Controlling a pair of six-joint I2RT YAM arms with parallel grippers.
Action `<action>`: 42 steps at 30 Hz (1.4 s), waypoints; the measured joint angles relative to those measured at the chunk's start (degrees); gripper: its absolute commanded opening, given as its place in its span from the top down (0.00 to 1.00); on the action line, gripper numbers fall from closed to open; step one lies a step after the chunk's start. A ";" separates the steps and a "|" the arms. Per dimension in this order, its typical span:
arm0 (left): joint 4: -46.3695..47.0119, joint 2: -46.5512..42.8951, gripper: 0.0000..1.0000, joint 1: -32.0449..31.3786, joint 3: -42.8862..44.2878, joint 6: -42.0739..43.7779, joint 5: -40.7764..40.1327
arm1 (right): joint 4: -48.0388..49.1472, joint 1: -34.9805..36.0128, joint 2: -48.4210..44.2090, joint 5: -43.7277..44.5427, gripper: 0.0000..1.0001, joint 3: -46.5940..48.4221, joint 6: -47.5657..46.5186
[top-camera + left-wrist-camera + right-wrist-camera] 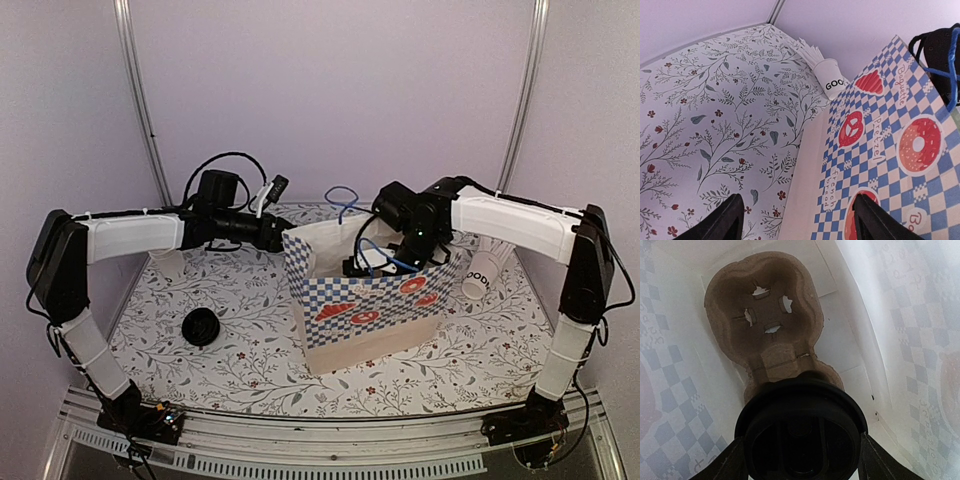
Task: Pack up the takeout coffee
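The takeout coffee [800, 432] shows only its round black lid in the right wrist view, and it is hidden in the top view. My right gripper [800, 462] is shut on it, one finger against each side of the lid. That gripper [385, 262] reaches down into the open top of the blue-checkered paper bag [370, 320]. Below the cup, on the bag's floor, lies a brown cardboard cup carrier [765, 315]. My left gripper [278, 238] hangs open at the bag's upper left corner. In the left wrist view the left gripper [797, 220] straddles the bag's side edge [890, 150] without clamping it.
A loose black lid [200, 327] lies on the floral tablecloth left of the bag. A white cup with black lettering and white sticks [480, 273] lies on its side right of the bag, also seen as the lettered cup [832, 76]. A plain white cup [168, 262] sits under the left arm.
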 measured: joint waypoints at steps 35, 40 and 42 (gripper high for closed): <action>-3.91 -3.43 0.22 0.02 1.44 0.87 -1.57 | -14.34 -0.28 4.00 -8.87 0.07 21.24 0.50; -5.09 -3.87 0.22 0.02 1.66 1.07 -2.32 | -14.56 -0.28 2.38 -8.85 0.07 21.51 0.42; -5.44 -3.87 0.22 0.02 1.66 1.07 -2.71 | -14.32 -0.28 2.36 -8.83 0.07 21.51 0.44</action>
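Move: The right hand still grips the lidded coffee inside the bag, its middle about 4 cm below the fingers, with the cup carrier under it. The carrier's empty well is some 9 cm left, 3 cm back and 8 cm down. The straw cup is roughly 24 cm to the right and 5 cm ahead, 7 cm lower. From the left hand, the coffee is about 25 cm right, 10 cm back and 12 cm down. Right fingers open and free the coffee, rising about 9 cm, slightly left; the left hand lifts 2 cm. ##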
